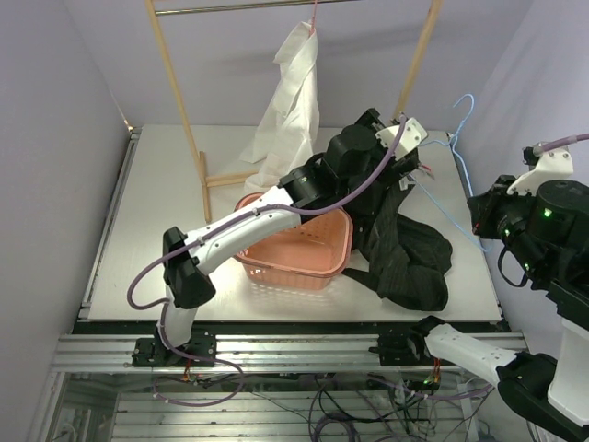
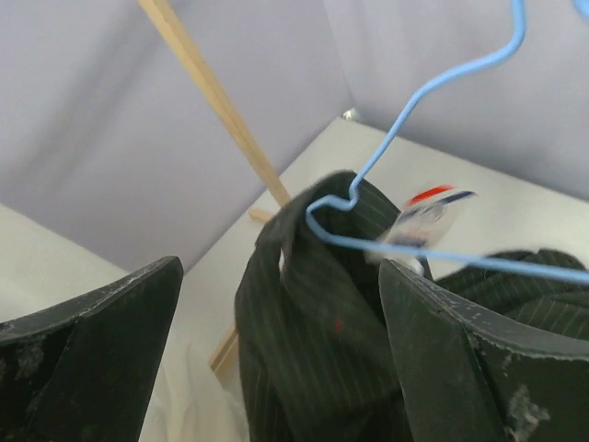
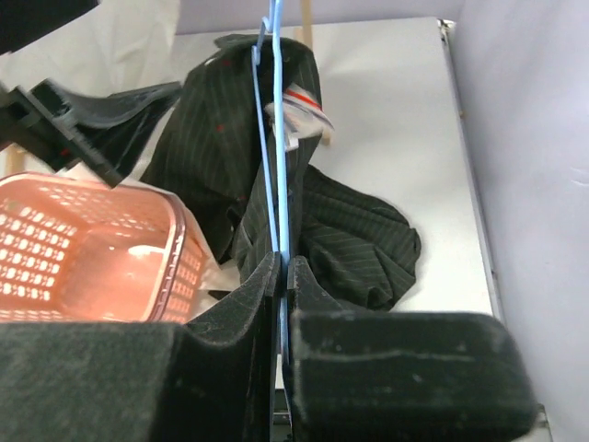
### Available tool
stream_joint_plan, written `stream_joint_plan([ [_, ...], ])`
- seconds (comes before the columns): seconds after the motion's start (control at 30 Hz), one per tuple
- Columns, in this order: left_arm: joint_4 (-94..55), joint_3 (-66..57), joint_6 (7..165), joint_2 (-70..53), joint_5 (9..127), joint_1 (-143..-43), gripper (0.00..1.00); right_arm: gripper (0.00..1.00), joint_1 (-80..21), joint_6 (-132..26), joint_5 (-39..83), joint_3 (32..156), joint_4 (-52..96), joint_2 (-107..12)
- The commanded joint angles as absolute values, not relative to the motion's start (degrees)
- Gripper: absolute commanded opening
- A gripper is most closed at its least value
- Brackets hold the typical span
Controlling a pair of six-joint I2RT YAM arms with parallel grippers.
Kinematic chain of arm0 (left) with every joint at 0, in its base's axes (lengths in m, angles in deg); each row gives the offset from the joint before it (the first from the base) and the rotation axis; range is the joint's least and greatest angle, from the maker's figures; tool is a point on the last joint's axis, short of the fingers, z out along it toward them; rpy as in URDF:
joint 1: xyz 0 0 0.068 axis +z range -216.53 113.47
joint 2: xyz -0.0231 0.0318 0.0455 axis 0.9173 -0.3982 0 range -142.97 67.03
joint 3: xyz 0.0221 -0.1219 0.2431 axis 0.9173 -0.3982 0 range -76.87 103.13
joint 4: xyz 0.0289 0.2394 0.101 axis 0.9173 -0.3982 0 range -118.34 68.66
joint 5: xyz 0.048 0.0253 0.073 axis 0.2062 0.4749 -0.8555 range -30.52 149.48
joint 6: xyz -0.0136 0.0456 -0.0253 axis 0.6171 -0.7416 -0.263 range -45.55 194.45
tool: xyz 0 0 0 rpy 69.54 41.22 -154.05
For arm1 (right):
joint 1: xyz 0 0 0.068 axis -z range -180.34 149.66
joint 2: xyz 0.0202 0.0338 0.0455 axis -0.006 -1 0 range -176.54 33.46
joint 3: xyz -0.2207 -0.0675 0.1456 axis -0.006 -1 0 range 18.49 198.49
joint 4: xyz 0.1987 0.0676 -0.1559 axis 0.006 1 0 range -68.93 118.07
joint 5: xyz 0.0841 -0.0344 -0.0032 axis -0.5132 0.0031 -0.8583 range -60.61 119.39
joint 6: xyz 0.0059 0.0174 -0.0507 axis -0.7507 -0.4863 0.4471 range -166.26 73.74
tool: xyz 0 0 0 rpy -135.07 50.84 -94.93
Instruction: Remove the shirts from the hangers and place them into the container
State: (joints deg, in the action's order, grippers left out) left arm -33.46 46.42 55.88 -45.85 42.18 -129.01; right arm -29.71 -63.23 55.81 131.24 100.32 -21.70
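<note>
The dark pinstriped shirt (image 1: 409, 253) is off the light blue hanger (image 1: 463, 129) and dropping onto the table, right of the salmon-pink container (image 1: 299, 244). My right gripper (image 3: 283, 265) is shut on the blue hanger's (image 3: 279, 138) wire. My left gripper (image 2: 281, 276) stands wide open around the dark shirt's (image 2: 313, 322) collar, by the end of the hanger's (image 2: 414, 101) arm and a white tag (image 2: 425, 216). The cream-white shirt (image 1: 290, 101) hangs on the pink hanger (image 1: 314, 14) from the rail at the back.
The wooden rack's posts (image 1: 175, 92) (image 1: 419, 55) rise at the back, its foot bar (image 1: 225, 180) lying on the table. The cream shirt's hem rests behind the container (image 3: 92, 239). Purple walls close in on both sides.
</note>
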Motion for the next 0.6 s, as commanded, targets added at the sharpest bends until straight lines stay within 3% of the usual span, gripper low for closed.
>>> stream_joint_plan([
  [0.0, -34.14, 39.44, 61.23, -38.98, 37.54, -129.29, 1.00, 0.00, -29.78, -64.17, 60.59, 129.71, 100.13, -23.32],
  [0.37, -33.26, 12.37, 69.99, -12.16, 31.65, -129.29, 0.98, 0.00, -29.77, -61.65, 58.37, 130.61, 96.26, -24.61],
  [0.47, -34.67, 7.28, 71.61, -4.49, 27.84, -129.33, 0.56, 0.00, -29.79, -58.92, 57.43, 128.25, 90.70, -24.77],
  [0.5, -35.25, 6.04, 71.56, -2.03, 26.77, -129.30, 0.33, 0.00, -29.79, -57.88, 57.17, 127.05, 88.36, -24.73],
  [0.57, -36.97, 3.31, 71.32, 2.89, 23.51, -129.30, 0.12, 0.00, -29.74, -56.33, 57.06, 124.71, 82.77, -24.95],
])
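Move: Between the left hand's wide-open fingers and the table, the dark shirt still stands upright; its middle lies about 25 cm below that hand and 6 cm to its right, level fore and aft. The container is some 18 cm to this hand's left, 4 cm back and 33 cm down; the white shirt hangs 18 cm left and 18 cm ahead, about 8 cm lower. From the right hand the dark shirt lies 15 cm ahead, 3 cm left and 28 cm down. Drawing clear of the loosed dark shirt, the left hand sweeps about 19 cm to the left and 7 cm back, to above the container. It dips some 3 cm at first, then climbs to slightly above its starting height, turning a little counter-clockwise, and late on its empty fingers close most of the way. The right hand keeps its pinch on the blue hanger and eases about 3 cm forward. ##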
